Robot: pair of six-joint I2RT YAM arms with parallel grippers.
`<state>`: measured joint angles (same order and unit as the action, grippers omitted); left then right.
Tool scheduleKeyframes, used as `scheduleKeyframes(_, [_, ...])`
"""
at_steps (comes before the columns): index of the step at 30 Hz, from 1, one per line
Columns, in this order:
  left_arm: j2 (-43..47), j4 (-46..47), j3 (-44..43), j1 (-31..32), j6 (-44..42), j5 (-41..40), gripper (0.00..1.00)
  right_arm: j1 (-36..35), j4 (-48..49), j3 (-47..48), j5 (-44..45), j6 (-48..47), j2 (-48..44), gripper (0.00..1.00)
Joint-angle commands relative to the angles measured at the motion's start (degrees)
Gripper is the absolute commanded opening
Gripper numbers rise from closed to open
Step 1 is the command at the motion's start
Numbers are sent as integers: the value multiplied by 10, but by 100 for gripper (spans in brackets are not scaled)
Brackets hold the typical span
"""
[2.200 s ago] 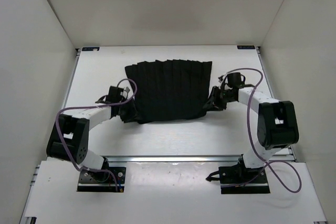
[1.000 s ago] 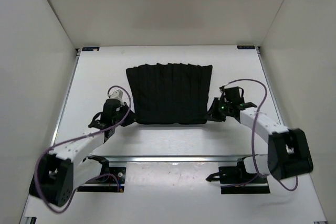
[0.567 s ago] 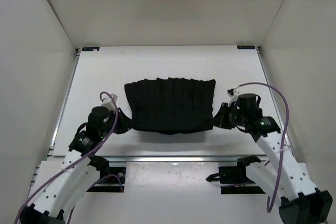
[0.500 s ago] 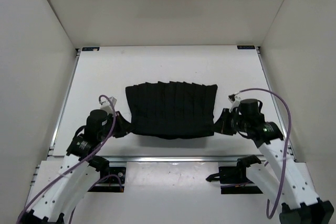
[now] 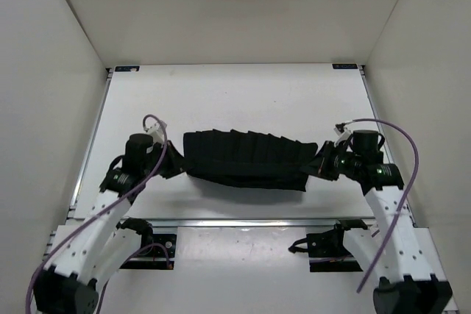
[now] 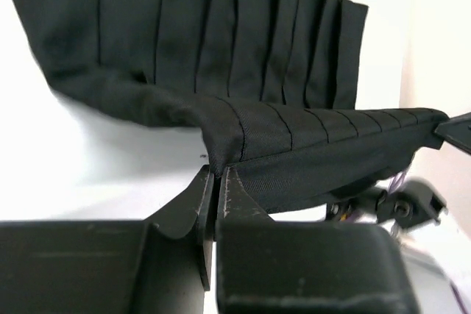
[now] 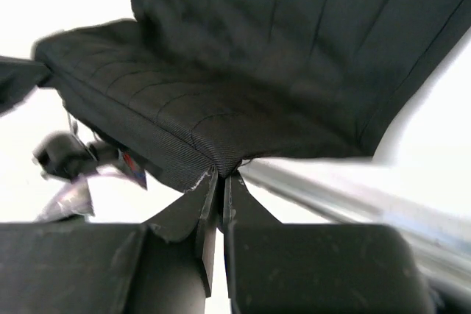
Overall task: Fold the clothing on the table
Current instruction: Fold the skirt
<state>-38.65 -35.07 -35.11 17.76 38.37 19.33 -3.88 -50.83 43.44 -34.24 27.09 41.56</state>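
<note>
The clothing point(image 5: 246, 159), a black pleated garment, hangs stretched as a wide, shallow band between my two grippers over the near half of the white table point(image 5: 221, 93). My left gripper point(image 5: 175, 164) is shut on its left corner. In the left wrist view the jaws point(image 6: 218, 173) pinch a fold of the clothing point(image 6: 221, 49), and the pleats drape away behind. My right gripper point(image 5: 319, 167) is shut on the right corner. The right wrist view shows the same pinch point(image 7: 221, 174), the clothing point(image 7: 280, 49) sagging beyond the held edge.
A metal rail point(image 5: 243, 220) runs along the table's near edge, just under the garment. White walls close in the left, right and back. Both arm bases point(image 5: 143, 249) sit below the rail, with purple cables looping off the wrists.
Both grippers carried the garment's held corners toward the near edge and spread wider. The garment, earlier a tall flat shape, now shows as a shallow band.
</note>
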Motion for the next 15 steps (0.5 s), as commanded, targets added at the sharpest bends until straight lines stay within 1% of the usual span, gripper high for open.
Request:
scheduleKeyframes(1, [-103, 124, -30, -36, -18, -43, 0, 80, 143, -16, 10, 9, 61, 0])
scheduleKeyframes(2, [-124, 139, -36, -34, -14, -47, 0, 98, 190, -23, -25, 29, 83, 0])
scheduleKeyframes(4, [-208, 190, -67, -29, -15, -60, 0, 136, 267, -47, -49, 67, 121, 0])
scheduleKeyframes(5, [-256, 209, -84, -33, -15, -62, 0, 139, 304, -43, -49, 84, 155, 0])
scheduleKeyframes(6, [-277, 219, -94, -42, -15, -55, 0, 136, 317, -34, -39, 86, 191, 1])
scheduleKeyframes(7, [-319, 235, -113, -45, -15, -58, 0, 126, 325, -12, -29, 88, 213, 0])
scheduleKeyframes(8, [-362, 249, -132, -47, -18, -56, 1, 115, 331, 10, -2, 87, 279, 0])
scheduleKeyframes(9, [-382, 255, -152, -51, -22, -57, 16, 109, 350, 32, -1, 84, 298, 3])
scheduleKeyframes(10, [-417, 263, -161, -54, -25, -60, 20, 109, 366, 42, 0, 82, 318, 12])
scheduleKeyframes(11, [-446, 272, -174, -59, -22, -61, 20, 106, 402, 62, 0, 78, 356, 28])
scheduleKeyframes(12, [-456, 281, -176, -67, -21, -61, 21, 106, 421, 76, 0, 69, 393, 37])
scheduleKeyframes(13, [-469, 306, -180, -76, -10, -71, 25, 106, 419, 112, 2, 60, 410, 42])
scheduleKeyframes(14, [-477, 328, -181, -90, -1, -68, 37, 99, 403, 157, 10, 41, 446, 52])
scheduleKeyframes(15, [-477, 340, -186, -94, 1, -62, 46, 93, 376, 190, 27, 23, 466, 55])
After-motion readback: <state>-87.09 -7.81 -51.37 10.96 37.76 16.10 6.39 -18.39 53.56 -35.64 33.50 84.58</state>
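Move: Both hands hold the skirt's near edge taut, some 13 cm above the table and about 40 cm apart. The pleated far edge it is taken to lies low beyond it: its left corner about 16 cm ahead of the left hand and 2 cm to the left, its right corner about 14 cm ahead of the right hand and 4 cm to the right. The table's metal rail runs some 10 cm behind the left hand, straight back. Carrying the held edge forward over the rest of the skirt towards its pleated far edge, both hands sweep out fast together, some 18 cm, sinking about 5 cm; the right also drifts to its right and turns a little clockwise. Near the end of the reach both sets of fingers open, the right letting go of its corner while cloth is still at the left fingertips. ##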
